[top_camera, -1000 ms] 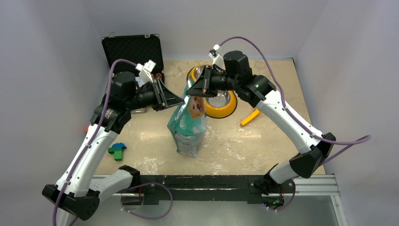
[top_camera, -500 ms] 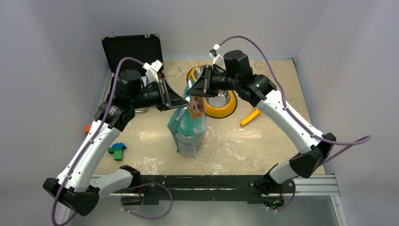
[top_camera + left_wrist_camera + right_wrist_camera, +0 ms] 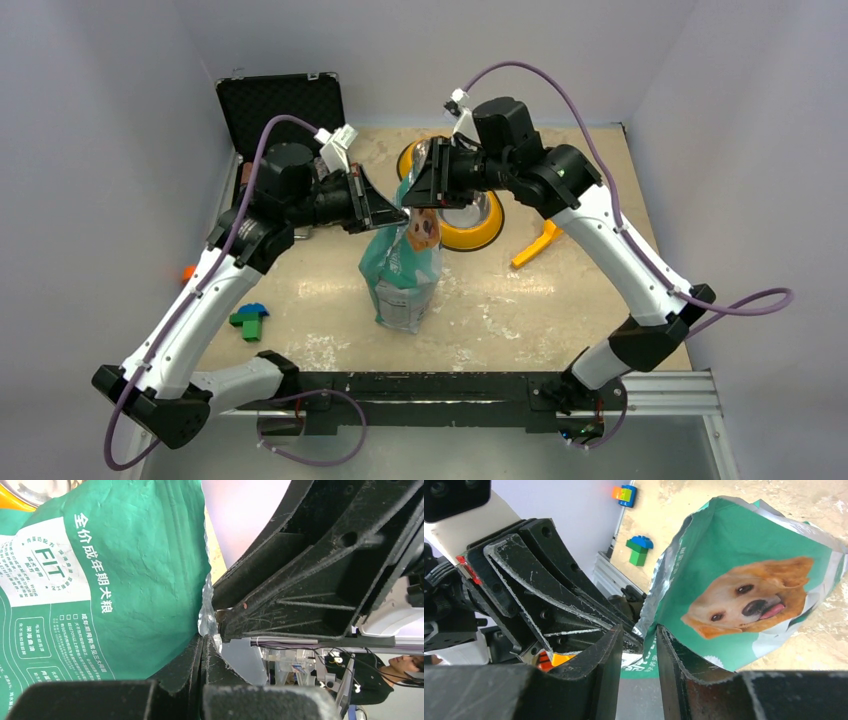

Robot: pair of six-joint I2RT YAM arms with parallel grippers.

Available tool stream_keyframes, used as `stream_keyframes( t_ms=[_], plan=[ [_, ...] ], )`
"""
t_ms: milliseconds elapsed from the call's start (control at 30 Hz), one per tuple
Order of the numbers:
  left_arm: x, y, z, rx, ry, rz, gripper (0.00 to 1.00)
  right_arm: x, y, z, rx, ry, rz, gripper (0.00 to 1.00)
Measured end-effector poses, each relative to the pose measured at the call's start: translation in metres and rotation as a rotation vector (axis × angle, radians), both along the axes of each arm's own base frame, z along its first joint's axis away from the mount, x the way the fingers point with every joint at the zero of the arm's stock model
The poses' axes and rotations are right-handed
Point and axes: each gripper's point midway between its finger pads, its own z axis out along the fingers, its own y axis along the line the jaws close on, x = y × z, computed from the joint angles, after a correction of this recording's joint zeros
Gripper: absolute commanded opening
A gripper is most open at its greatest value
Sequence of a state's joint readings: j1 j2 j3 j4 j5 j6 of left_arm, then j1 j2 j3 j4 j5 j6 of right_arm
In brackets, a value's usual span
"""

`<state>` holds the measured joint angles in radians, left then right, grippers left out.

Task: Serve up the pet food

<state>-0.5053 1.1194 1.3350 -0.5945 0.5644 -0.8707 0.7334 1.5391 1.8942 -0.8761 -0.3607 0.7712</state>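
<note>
The teal-green pouch (image 3: 403, 268) with a golden dog's face stands upright at mid-table. My left gripper (image 3: 398, 212) is shut on the silver rim of the pouch's mouth; in the left wrist view the jaws (image 3: 204, 642) pinch that foil edge beside the green pouch wall (image 3: 125, 580). My right gripper (image 3: 414, 193) meets it from the far side, open, and the rim hangs loose in the gap (image 3: 640, 636) next to the pouch's dog face (image 3: 749, 597). The pet food is hidden inside the pouch. A yellow bowl (image 3: 482, 236) with a steel inside sits just behind.
An open black case (image 3: 282, 105) stands at the back left. An orange piece (image 3: 533, 248) lies right of the bowl. Green and blue blocks (image 3: 248, 321) and a small orange thing (image 3: 188, 271) lie at the left. Walls close in on three sides.
My left gripper moved right onto the pouch's top and shut on the rim. My right gripper opened and let the rim go.
</note>
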Motion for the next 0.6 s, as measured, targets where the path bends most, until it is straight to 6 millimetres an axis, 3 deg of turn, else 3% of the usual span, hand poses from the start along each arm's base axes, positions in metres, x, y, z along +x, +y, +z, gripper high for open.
stream_keyframes(
  t_ms=[100, 300, 333, 400, 600],
  plan=[
    [0.0, -0.001, -0.001, 0.009, -0.002, 0.009, 0.0, -0.003, -0.001, -0.001, -0.036, 0.0, -0.01, 0.34],
    [0.002, 0.0, -0.002, 0.016, -0.003, 0.026, 0.0, -0.004, -0.008, -0.013, -0.089, 0.026, -0.042, 0.19],
    [0.002, 0.0, -0.002, 0.017, -0.005, 0.028, 0.0, -0.004, -0.008, -0.015, -0.091, 0.03, -0.044, 0.16],
    [0.002, 0.0, -0.002, 0.017, -0.005, 0.031, 0.0, -0.004, -0.008, -0.017, -0.094, 0.037, -0.045, 0.0],
    [0.005, 0.004, -0.006, 0.042, -0.004, 0.069, 0.0, -0.002, -0.009, -0.019, -0.108, 0.03, -0.06, 0.0]
  ],
)
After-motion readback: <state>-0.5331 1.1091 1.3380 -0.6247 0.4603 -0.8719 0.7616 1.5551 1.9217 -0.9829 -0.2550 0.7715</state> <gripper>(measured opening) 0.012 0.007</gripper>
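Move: The right hand's parted fingers straddle the top seam of the pet food bag, its pinching spot about 1 cm to the right and 2 cm below, level fore and aft. The bag's body is about 18 cm below the hand and 3 cm back, neither left nor right; the nearer bowl is roughly 20 cm ahead, 10 cm right and 34 cm down. From the left hand, that spot is about 2 cm ahead and 2 cm right, level in height. The right hand sinks about 2 cm onto the bag's top seam, easing 1 cm to its right and dipping its fingertips some 5 degrees, while its fingers go from about a third open to shut, pinching the seam just beyond the left fingertips. The left hand stays almost in place, fingers shut, and keeps its pinch on the seam throughout. ##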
